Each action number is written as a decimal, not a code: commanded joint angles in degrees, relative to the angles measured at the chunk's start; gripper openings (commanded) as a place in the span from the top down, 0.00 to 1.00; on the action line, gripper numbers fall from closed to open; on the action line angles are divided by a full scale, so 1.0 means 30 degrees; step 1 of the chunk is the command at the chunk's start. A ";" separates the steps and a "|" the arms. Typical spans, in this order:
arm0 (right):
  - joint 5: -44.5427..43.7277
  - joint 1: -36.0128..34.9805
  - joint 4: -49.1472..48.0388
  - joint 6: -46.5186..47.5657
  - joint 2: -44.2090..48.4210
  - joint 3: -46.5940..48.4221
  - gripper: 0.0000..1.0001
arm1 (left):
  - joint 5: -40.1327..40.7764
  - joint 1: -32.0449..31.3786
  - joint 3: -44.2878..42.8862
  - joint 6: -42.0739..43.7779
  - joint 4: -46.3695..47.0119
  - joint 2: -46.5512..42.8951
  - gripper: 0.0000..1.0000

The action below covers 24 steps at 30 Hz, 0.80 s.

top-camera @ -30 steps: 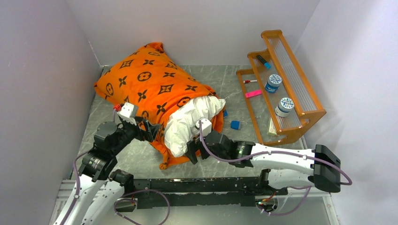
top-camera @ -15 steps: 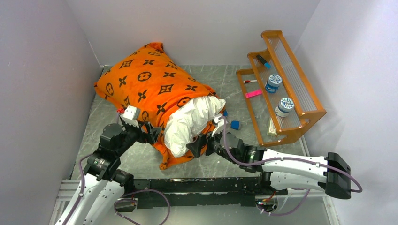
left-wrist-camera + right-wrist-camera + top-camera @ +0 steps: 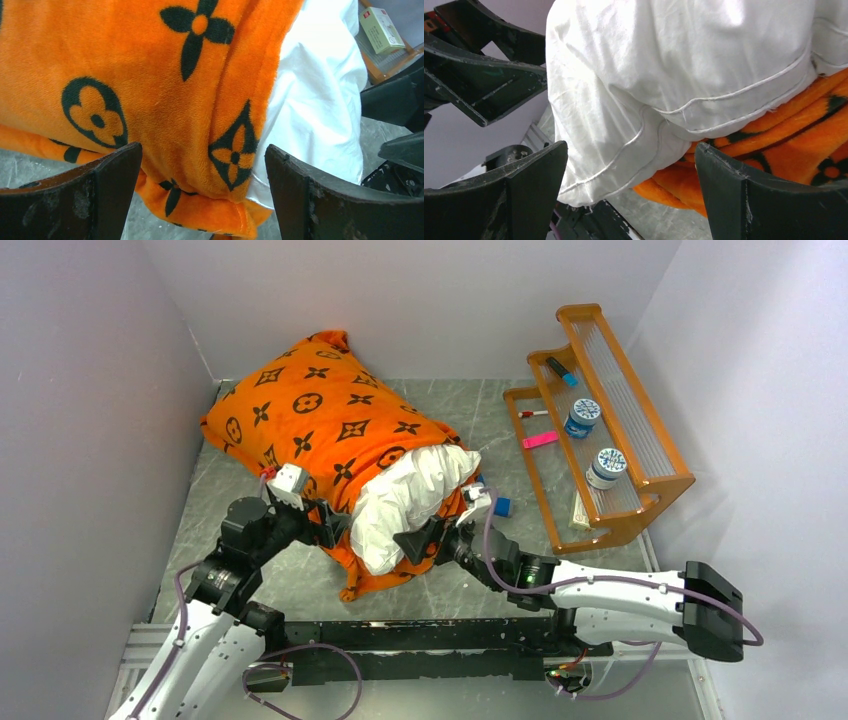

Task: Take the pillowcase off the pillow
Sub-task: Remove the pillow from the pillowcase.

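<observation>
The orange pillowcase [image 3: 320, 425] with dark brown motifs covers most of the white pillow [image 3: 405, 495], whose near end sticks out of the case's open mouth. My left gripper [image 3: 335, 525] stands open at the left side of that mouth, its jaws either side of the orange edge [image 3: 220, 150] without pinching it. My right gripper [image 3: 418, 540] is open at the right side, with the pillow's white corner [image 3: 624, 120] and some orange fabric [image 3: 774, 145] in front of its jaws. Neither holds anything.
An orange wooden rack [image 3: 600, 430] stands at the right with two white jars [image 3: 583, 417], a marker and a pink item. A small blue block [image 3: 502, 506] lies on the grey tabletop beside the pillow. White walls close in the left, back and right.
The right arm has reached further in toward the pillow's exposed end. The left gripper moved down at the pillowcase edge; the right gripper moved up to the white corner. Both stayed open.
</observation>
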<state>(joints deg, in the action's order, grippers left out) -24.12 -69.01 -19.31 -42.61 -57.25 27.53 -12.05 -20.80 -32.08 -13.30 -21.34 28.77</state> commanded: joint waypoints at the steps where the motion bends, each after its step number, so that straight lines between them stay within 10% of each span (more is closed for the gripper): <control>1: 0.0211 0.0100 -0.2921 -0.1683 -0.1084 0.0013 0.00 | -0.1452 0.0178 0.0049 0.0425 0.1056 0.0102 0.03; 17: 0.3348 0.0696 -0.5542 -0.4802 -0.7029 0.2525 0.08 | -0.3068 0.0706 0.0176 0.0443 0.1312 0.0677 0.03; 24: 0.5753 0.2225 -0.7452 -0.4539 -0.6809 0.2525 0.60 | -0.3005 0.0751 0.0283 0.0261 0.1275 0.0425 0.04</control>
<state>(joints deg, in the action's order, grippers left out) -11.86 -64.25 -33.26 -56.60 -79.48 32.51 -19.68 -18.83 -31.77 -12.97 -19.66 30.87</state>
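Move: The near end of the white pillow, sticking out of the pillowcase, lies about 7 cm to the left of my right hand, roughly 1 cm ahead and some 6 cm below. The pillowcase's lower flap lies about 11 cm to my right hand's left and 7 cm back; a blue block lies some 18 cm to its right and 6 cm ahead, on the table. From my left hand the same pillow end is about 9 cm to the right, level with it fore and aft, 6 cm lower. I slide my open right hand about 6 cm to the left onto the near end of the white pillow, sinking some 4 cm early on, with the wrist rolling around 15 degrees clockwise as seen from behind the hand. Over the last stretch I close its fingers about halfway around a fold of white fabric. My left hand, still open, edges barely 1 cm right towards the pillow. ##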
